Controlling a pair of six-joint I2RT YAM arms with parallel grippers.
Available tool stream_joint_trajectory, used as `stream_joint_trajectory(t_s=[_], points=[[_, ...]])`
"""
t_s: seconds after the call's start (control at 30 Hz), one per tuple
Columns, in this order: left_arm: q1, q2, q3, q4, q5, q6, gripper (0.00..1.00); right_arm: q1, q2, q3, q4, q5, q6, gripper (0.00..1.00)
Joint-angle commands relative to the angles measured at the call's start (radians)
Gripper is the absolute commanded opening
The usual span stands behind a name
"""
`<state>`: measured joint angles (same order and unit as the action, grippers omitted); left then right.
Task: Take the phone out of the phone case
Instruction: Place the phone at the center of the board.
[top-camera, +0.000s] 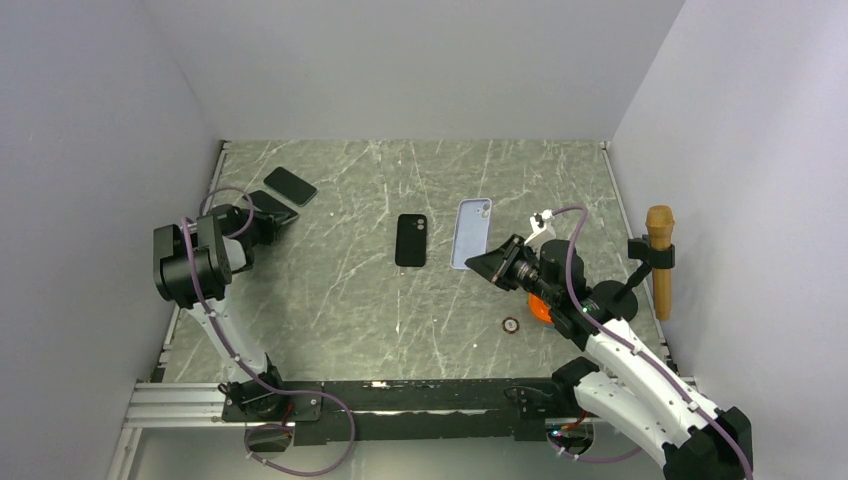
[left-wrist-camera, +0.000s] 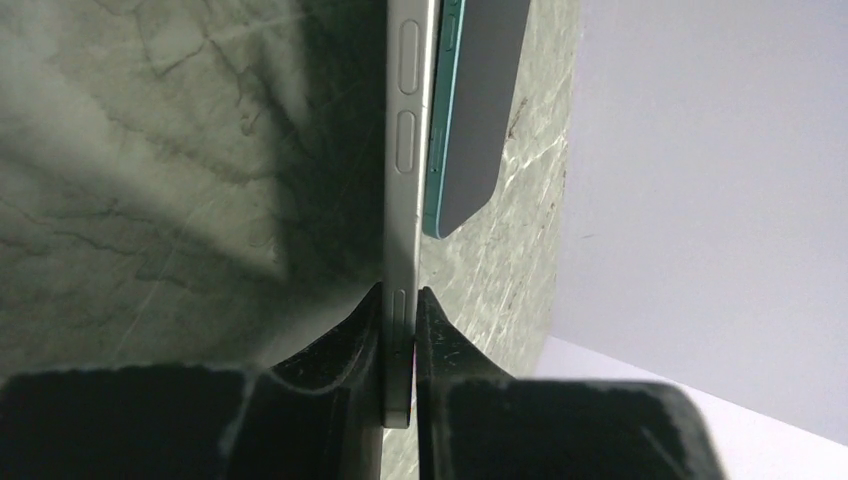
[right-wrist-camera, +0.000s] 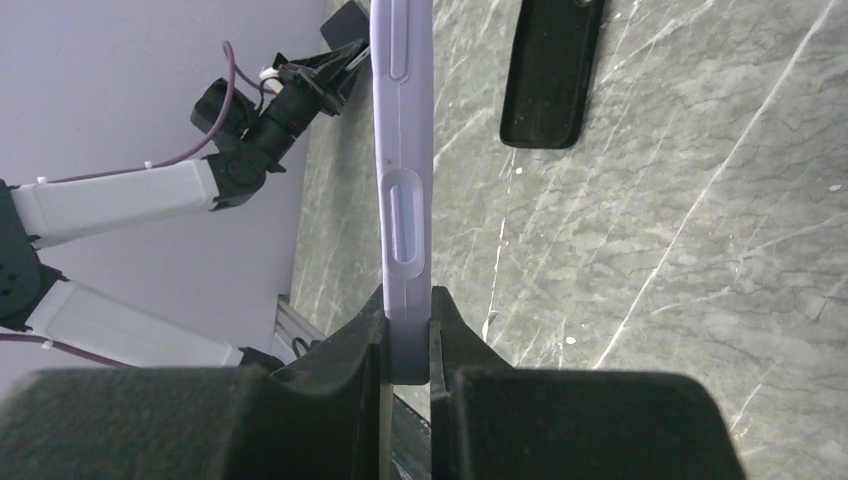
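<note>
My right gripper (top-camera: 493, 263) (right-wrist-camera: 407, 292) is shut on the near end of a lavender phone case (top-camera: 472, 230). The right wrist view shows the case (right-wrist-camera: 400, 150) edge-on, with its side button covers. I cannot tell whether a phone is inside it. My left gripper (top-camera: 262, 218) (left-wrist-camera: 400, 292) is shut on the end of a thin silver-edged phone (left-wrist-camera: 405, 180) at the far left of the table. That phone's dark face shows in the top view (top-camera: 275, 203). A black case or phone (top-camera: 411, 240) (right-wrist-camera: 550, 70) lies flat just left of the lavender case.
A dark phone with a teal edge (top-camera: 290, 185) (left-wrist-camera: 470, 120) lies beside the left gripper's phone, near the left wall. A brown-handled tool (top-camera: 660, 260) stands in a holder at the right. An orange object (top-camera: 540, 308) and a small round disc (top-camera: 511, 324) lie beside the right arm.
</note>
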<state>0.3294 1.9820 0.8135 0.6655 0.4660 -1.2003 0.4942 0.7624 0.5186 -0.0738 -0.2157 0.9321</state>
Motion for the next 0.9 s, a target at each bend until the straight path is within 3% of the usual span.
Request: stream_joint_trajectory(t_s=[0.0, 0.17, 0.27, 0.3, 0.6, 0.87], points=[[-0.002, 0.027, 0.010, 0.003, 0.026, -0.028, 0.22, 0.000, 0.018, -0.006, 0.070, -0.021, 0.020, 0.00], [-0.001, -0.004, 0.032, -0.135, 0.013, 0.025, 0.48, 0.000, 0.021, -0.014, 0.105, -0.026, 0.027, 0.00], [-0.001, -0.040, 0.034, -0.217, 0.005, 0.021, 0.95, 0.000, 0.024, -0.011, 0.101, -0.024, 0.025, 0.00], [-0.001, -0.052, 0.047, -0.308, 0.003, 0.014, 0.99, 0.000, 0.023, -0.012, 0.105, -0.026, 0.026, 0.00], [0.000, -0.121, 0.263, -1.002, -0.091, 0.069, 1.00, 0.000, 0.021, -0.029, 0.113, -0.030, 0.029, 0.00], [0.001, -0.179, 0.297, -1.194, -0.051, 0.089, 0.99, -0.001, 0.072, 0.006, 0.067, -0.031, -0.021, 0.00]])
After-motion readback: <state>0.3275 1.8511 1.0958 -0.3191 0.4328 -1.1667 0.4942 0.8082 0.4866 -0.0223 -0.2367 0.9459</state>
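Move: The left hand still pinches the phone near its right-hand end, so the phone's middle lies some 4 cm to its left, 2 cm ahead and 1 cm below. The teal-edged phone lies roughly 8 cm ahead and 1 cm to the right, some 3 cm lower. From the right hand, holding the lilac case, the phone is about 48 cm left, 25 cm ahead and 18 cm down. Left fingers open wide, letting go of the phone, then back off about 5 cm, tipping down some 30 degrees. ##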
